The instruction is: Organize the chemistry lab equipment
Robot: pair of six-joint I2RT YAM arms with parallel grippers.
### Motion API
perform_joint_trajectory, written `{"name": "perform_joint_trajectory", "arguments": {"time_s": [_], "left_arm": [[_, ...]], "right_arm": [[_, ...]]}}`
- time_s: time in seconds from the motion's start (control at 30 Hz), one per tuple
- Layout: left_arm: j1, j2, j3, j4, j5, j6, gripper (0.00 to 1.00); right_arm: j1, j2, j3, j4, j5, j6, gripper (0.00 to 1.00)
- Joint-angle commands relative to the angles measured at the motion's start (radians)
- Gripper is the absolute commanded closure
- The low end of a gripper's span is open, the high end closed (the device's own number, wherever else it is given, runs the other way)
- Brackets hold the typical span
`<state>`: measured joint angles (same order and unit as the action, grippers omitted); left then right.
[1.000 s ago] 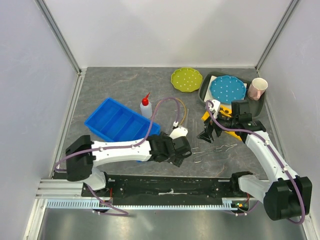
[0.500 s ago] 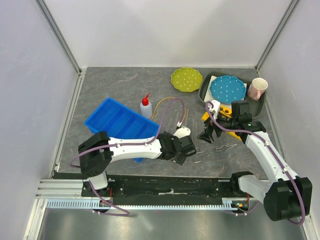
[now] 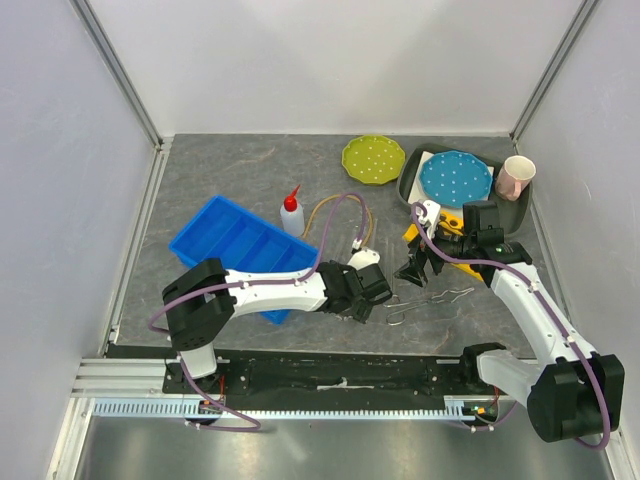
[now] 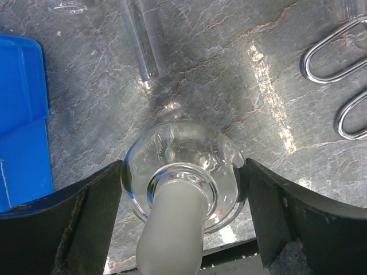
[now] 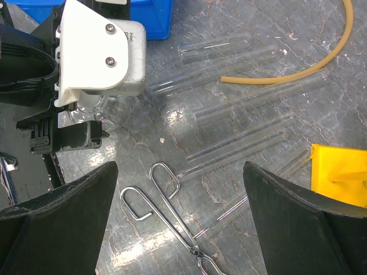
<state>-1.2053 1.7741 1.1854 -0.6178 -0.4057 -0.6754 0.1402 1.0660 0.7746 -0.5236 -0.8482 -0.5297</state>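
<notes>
A tiny clear flask (image 4: 189,152) with a white stopper (image 4: 172,229) stands on the grey table. My left gripper (image 4: 183,172) is closing on it, one dark pad at each side of its round body; from above the arm (image 3: 355,285) hides it. My right gripper (image 5: 180,166) hangs open over the metal wire tongs (image 5: 172,212) and several thin glass tubes (image 5: 241,137), holding nothing. The tan rubber tube (image 5: 287,74) curves behind the tubes. The squeeze bottle (image 3: 291,215) with its red cap stands beside the blue tray (image 3: 235,245).
A green dotted plate (image 3: 373,159) lies at the back. A blue dotted plate (image 3: 455,178) rests in a dark tray (image 3: 410,180) with a pink cup (image 3: 516,177) beside it. A yellow object (image 3: 445,228) sits under the right arm. Walls enclose the table.
My left gripper has lowered around the flask, its jaws coming in onto the glass. The right arm has not moved.
</notes>
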Motion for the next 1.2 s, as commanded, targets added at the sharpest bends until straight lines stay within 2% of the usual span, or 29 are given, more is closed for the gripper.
{"name": "perform_joint_trajectory", "arguments": {"time_s": [0.0,0.33,0.67,0.8,1.0,1.17], "left_arm": [[0.012,0.008,0.0,0.056,0.002,0.004,0.12],[0.026,0.007,-0.001,0.056,0.022,0.026,0.45],[0.035,-0.2,0.022,0.059,0.128,0.117,0.49],[0.085,-0.289,0.022,0.053,0.192,0.148,0.49],[0.266,-0.445,0.0,-0.02,0.215,0.221,0.5],[0.464,-0.564,-0.013,-0.115,0.199,0.298,0.5]], "right_arm": [[-0.001,-0.015,-0.008,0.034,-0.017,-0.027,0.02],[-0.001,-0.023,-0.006,0.034,-0.008,-0.029,0.02],[-0.002,-0.031,-0.006,0.034,-0.005,-0.032,0.02],[-0.002,-0.035,-0.006,0.033,-0.005,-0.032,0.02],[-0.001,-0.04,-0.006,0.034,0.0,-0.033,0.02],[-0.001,-0.041,-0.005,0.033,0.001,-0.033,0.02]]}}
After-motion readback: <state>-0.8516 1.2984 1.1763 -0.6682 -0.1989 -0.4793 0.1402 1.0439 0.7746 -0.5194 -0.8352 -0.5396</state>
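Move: The blue box, where the left hand's flask seems bound, has its middle about 21 cm to the left and 10 cm ahead, roughly level in height. The white wash bottle stands some 18 cm ahead and 10 cm left; the nearest glass tubes lie about 11 cm ahead and 2 cm right. From the right hand, the box is roughly 35 cm left, 3 cm ahead and 12 cm below. Left hand firms its grip on the flask, lifts about 15 cm, then swings left and forward towards the box. ##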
